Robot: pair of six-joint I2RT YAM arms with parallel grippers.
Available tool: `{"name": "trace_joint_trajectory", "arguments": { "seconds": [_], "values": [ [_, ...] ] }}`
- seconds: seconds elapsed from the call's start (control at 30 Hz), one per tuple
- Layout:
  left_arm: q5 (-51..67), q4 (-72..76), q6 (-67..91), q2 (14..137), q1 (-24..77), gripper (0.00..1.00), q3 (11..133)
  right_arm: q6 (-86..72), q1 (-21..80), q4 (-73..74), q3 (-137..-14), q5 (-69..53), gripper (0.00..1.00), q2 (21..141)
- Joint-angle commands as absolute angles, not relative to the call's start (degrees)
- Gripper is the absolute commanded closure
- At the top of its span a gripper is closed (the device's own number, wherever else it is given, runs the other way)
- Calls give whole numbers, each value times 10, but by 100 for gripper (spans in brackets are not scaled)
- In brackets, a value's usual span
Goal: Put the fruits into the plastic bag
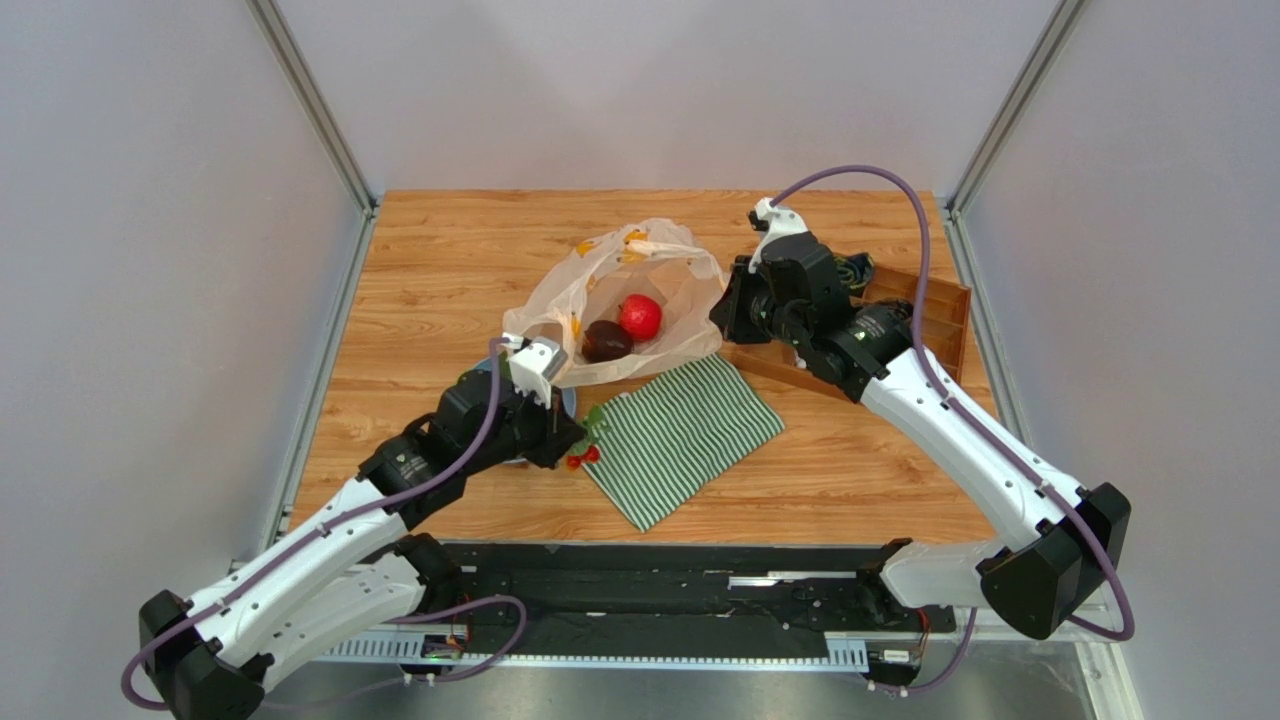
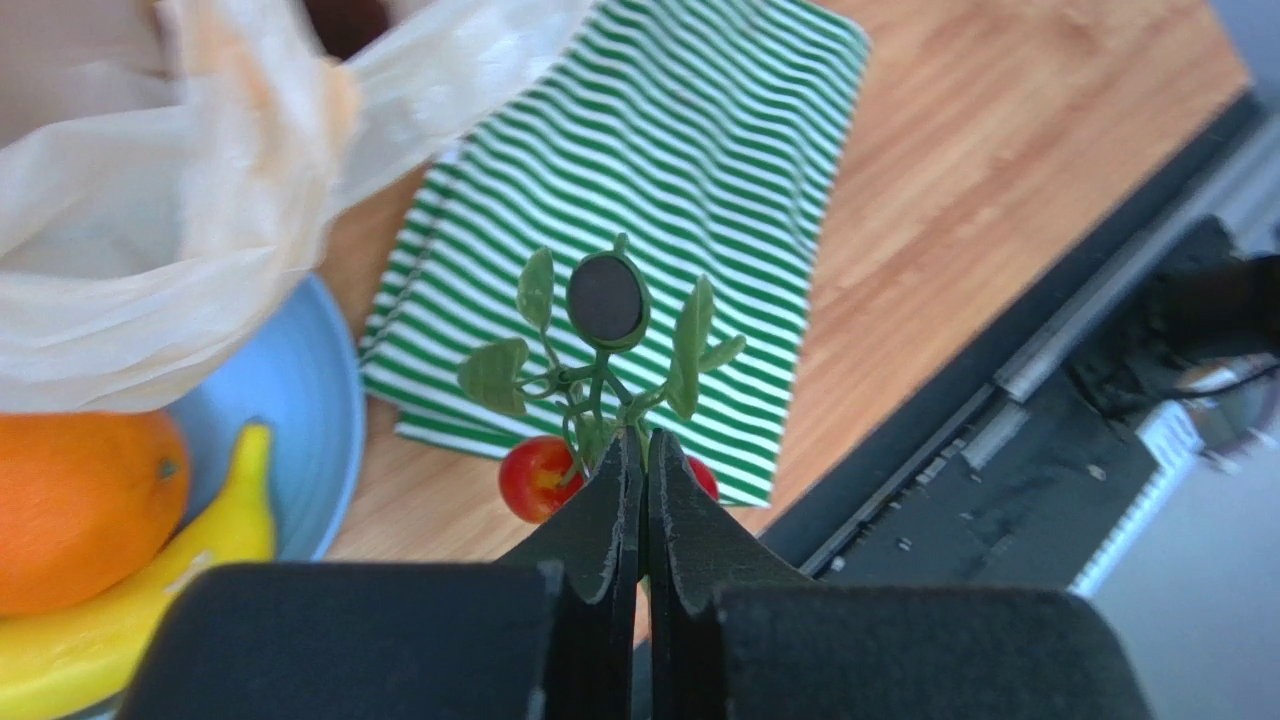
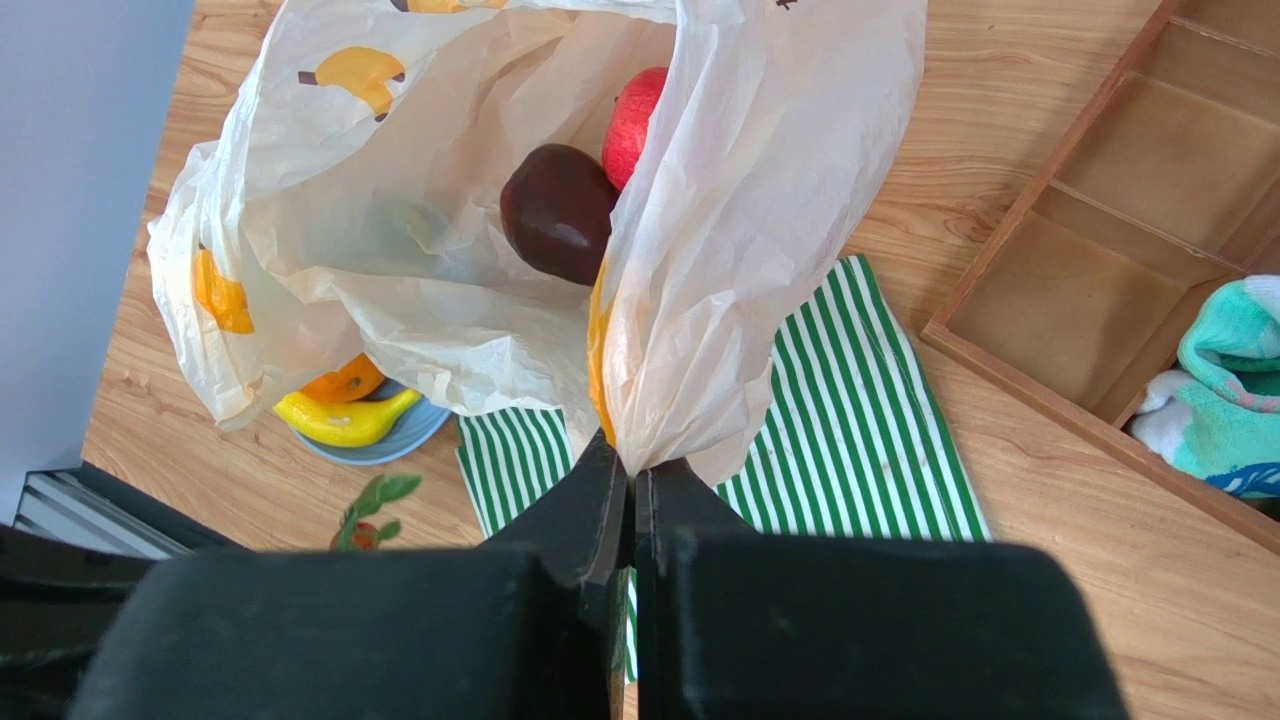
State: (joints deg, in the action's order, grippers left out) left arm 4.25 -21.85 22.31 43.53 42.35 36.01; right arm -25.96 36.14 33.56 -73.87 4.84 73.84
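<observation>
The plastic bag [image 1: 631, 278] lies open in the middle of the table, and my right gripper [image 3: 631, 465] is shut on its rim, holding the mouth up. Inside the plastic bag [image 3: 451, 225] lie a red apple [image 3: 639, 120] and a dark purple-brown fruit [image 3: 559, 210]. My left gripper [image 2: 646, 450] is shut on the green stem of the red berries [image 2: 534, 477], near the left corner of the cloth. An orange [image 2: 83, 510] and a banana [image 2: 166, 600] rest on a blue plate [image 2: 308, 420], partly under the bag.
A green-striped cloth [image 1: 684, 435] lies in front of the bag. A wooden compartment tray [image 3: 1112, 240] stands at the right, with a rolled teal sock [image 3: 1240, 375] in one section. The black rail of the arm bases [image 2: 992, 435] runs along the near edge.
</observation>
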Motion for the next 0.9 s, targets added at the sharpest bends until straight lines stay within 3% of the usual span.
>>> {"name": "trace_joint_trajectory", "arguments": {
  "seconds": [0.0,0.2,0.47,0.67,0.87],
  "values": [
    [210,-161,204,432,426,100,388,-266,364,315,-738,49,100,724],
    [313,-138,215,446,426,100,447,-265,363,317,-741,50,100,724],
    [302,-150,221,489,426,100,569,-263,364,318,-740,54,100,724],
    [229,-198,202,568,426,100,670,-263,363,316,-734,54,100,720],
    [73,-287,193,676,425,100,771,-263,364,316,-734,53,100,714]
  ]
}}
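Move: Ahead of the left hand, which already holds the berry sprig clear of the table, the plastic bag's middle lies about 20 cm farther out, 8 cm to the right and 7 cm lower. The dark fruit inside it is some 18 cm ahead, 5 cm right and 10 cm below; the plate sits 6 cm ahead, 10 cm left, 13 cm down. From the right hand, holding the rim, the bag's middle is roughly 9 cm ahead, 14 cm left, 15 cm below. Lifting the still-pinched berry sprig some 19 cm, the left hand first draws back about 4 cm while easing right, then swings forward at bag height and above, levelling off 8 cm to the right and a little farther out. The wrist turns clockwise some 25 degrees and comes partly back; the fingers stay shut. The right hand keeps still, pinching the bag's rim. ##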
